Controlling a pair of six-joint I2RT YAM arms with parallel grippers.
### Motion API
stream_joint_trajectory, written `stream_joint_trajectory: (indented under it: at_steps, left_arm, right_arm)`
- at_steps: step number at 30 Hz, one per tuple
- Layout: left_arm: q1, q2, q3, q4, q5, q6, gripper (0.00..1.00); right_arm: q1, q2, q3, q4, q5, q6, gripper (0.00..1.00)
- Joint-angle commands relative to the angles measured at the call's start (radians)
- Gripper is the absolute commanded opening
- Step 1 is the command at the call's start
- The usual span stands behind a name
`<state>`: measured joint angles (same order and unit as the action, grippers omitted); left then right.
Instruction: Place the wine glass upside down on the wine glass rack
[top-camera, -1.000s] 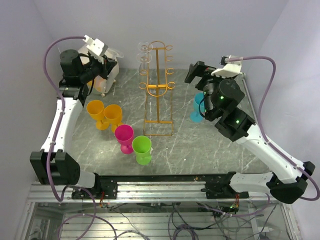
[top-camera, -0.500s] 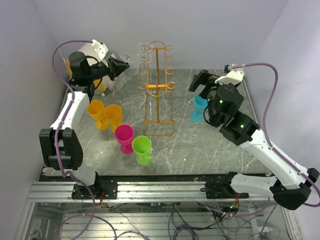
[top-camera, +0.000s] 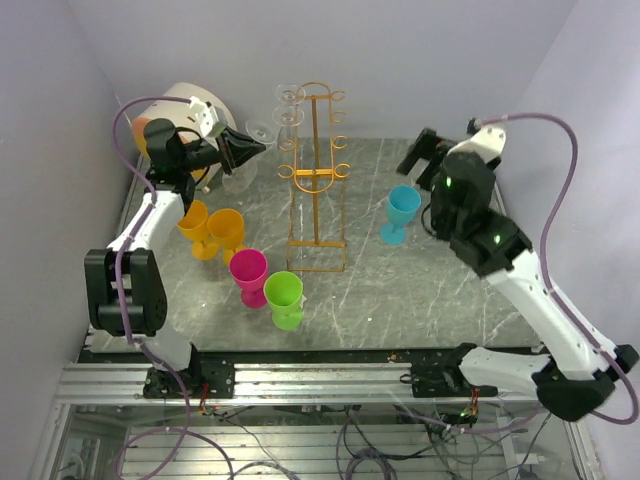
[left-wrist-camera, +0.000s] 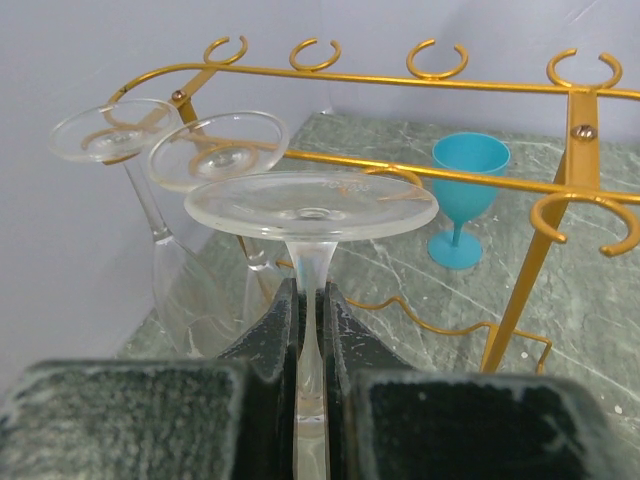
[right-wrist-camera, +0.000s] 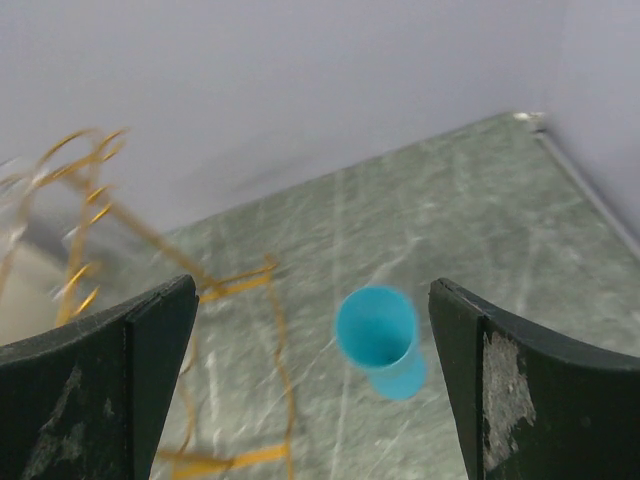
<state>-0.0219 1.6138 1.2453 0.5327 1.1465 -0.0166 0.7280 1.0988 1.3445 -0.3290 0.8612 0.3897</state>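
My left gripper (top-camera: 247, 150) is shut on the stem of a clear wine glass (top-camera: 262, 132), held up in the air just left of the wine glass rack (top-camera: 316, 170). In the left wrist view the stem runs between the black fingers (left-wrist-camera: 268, 325). The round foot of the wine glass (left-wrist-camera: 311, 204) faces up, and its bowl hangs below my gripper (left-wrist-camera: 310, 300). Two clear glasses (left-wrist-camera: 215, 150) hang from the rack's upper left hooks. My right gripper (top-camera: 425, 152) is open in the air at the back right, holding nothing.
A blue glass (top-camera: 402, 207) stands right of the rack and shows between my open right gripper's jaws (right-wrist-camera: 312, 300). Two orange glasses (top-camera: 208, 228), a pink one (top-camera: 248, 270) and a green one (top-camera: 284, 296) stand left of the rack base. A cream drum (top-camera: 190, 108) sits at the back left.
My left arm has swung the clear glass from beside the cream drum rightward toward the rack. My right arm has come down and pulled back to the right, away from the blue glass.
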Motion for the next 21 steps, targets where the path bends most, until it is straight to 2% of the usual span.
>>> stream_joint_trajectory:
  at_steps: [1, 5, 8, 12, 21]
  left_arm:
    - [0.007, 0.025, -0.030, 0.243, 0.027, -0.069, 0.07]
    - [0.007, 0.048, -0.042, 0.361, 0.034, -0.135, 0.07]
    - [0.007, 0.059, -0.058, 0.482, 0.041, -0.205, 0.07]
    - [0.005, 0.068, -0.055, 0.519, 0.046, -0.229, 0.07]
    - [-0.010, 0.060, -0.066, 0.529, 0.072, -0.246, 0.07]
  right_arm:
    - [-0.268, 0.166, 0.192, -0.360, -0.178, 0.168, 0.97]
    - [-0.438, 0.276, 0.220, -0.420, -0.398, 0.172, 0.83]
    - [-0.482, 0.328, 0.180, -0.403, -0.467, 0.165, 0.74]
    - [-0.492, 0.361, 0.102, -0.353, -0.513, 0.160, 0.63]
    - [-0.491, 0.408, 0.009, -0.296, -0.526, 0.159, 0.59]
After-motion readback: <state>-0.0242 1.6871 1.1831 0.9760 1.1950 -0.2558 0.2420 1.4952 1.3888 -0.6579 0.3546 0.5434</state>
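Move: The blue wine glass stands about 11 cm ahead of the right hand, some 3 cm to its right and roughly 32 cm below; the rack's middle is 11 cm ahead, 16 cm to the left and 22 cm lower. The left hand holds a clear wine glass upside down; the free third ring lies about 6 cm to its right, 1 cm back and 5 cm up, with the nearest hung glass 5 cm ahead, 6 cm right and 4 cm lower. The blue wine glass draws the empty right hand: it swings about 8 cm forward and 8 cm right, then drops steeply, some 20 cm down in all, easing slightly back left as the fingers tip nearly 40 degrees down and narrow to just over half open. The held clear wine glass stays pinched by its stem; the left hand dips a centimetre, rises again and edges right towards the ring, fingertips tilting up slightly. ##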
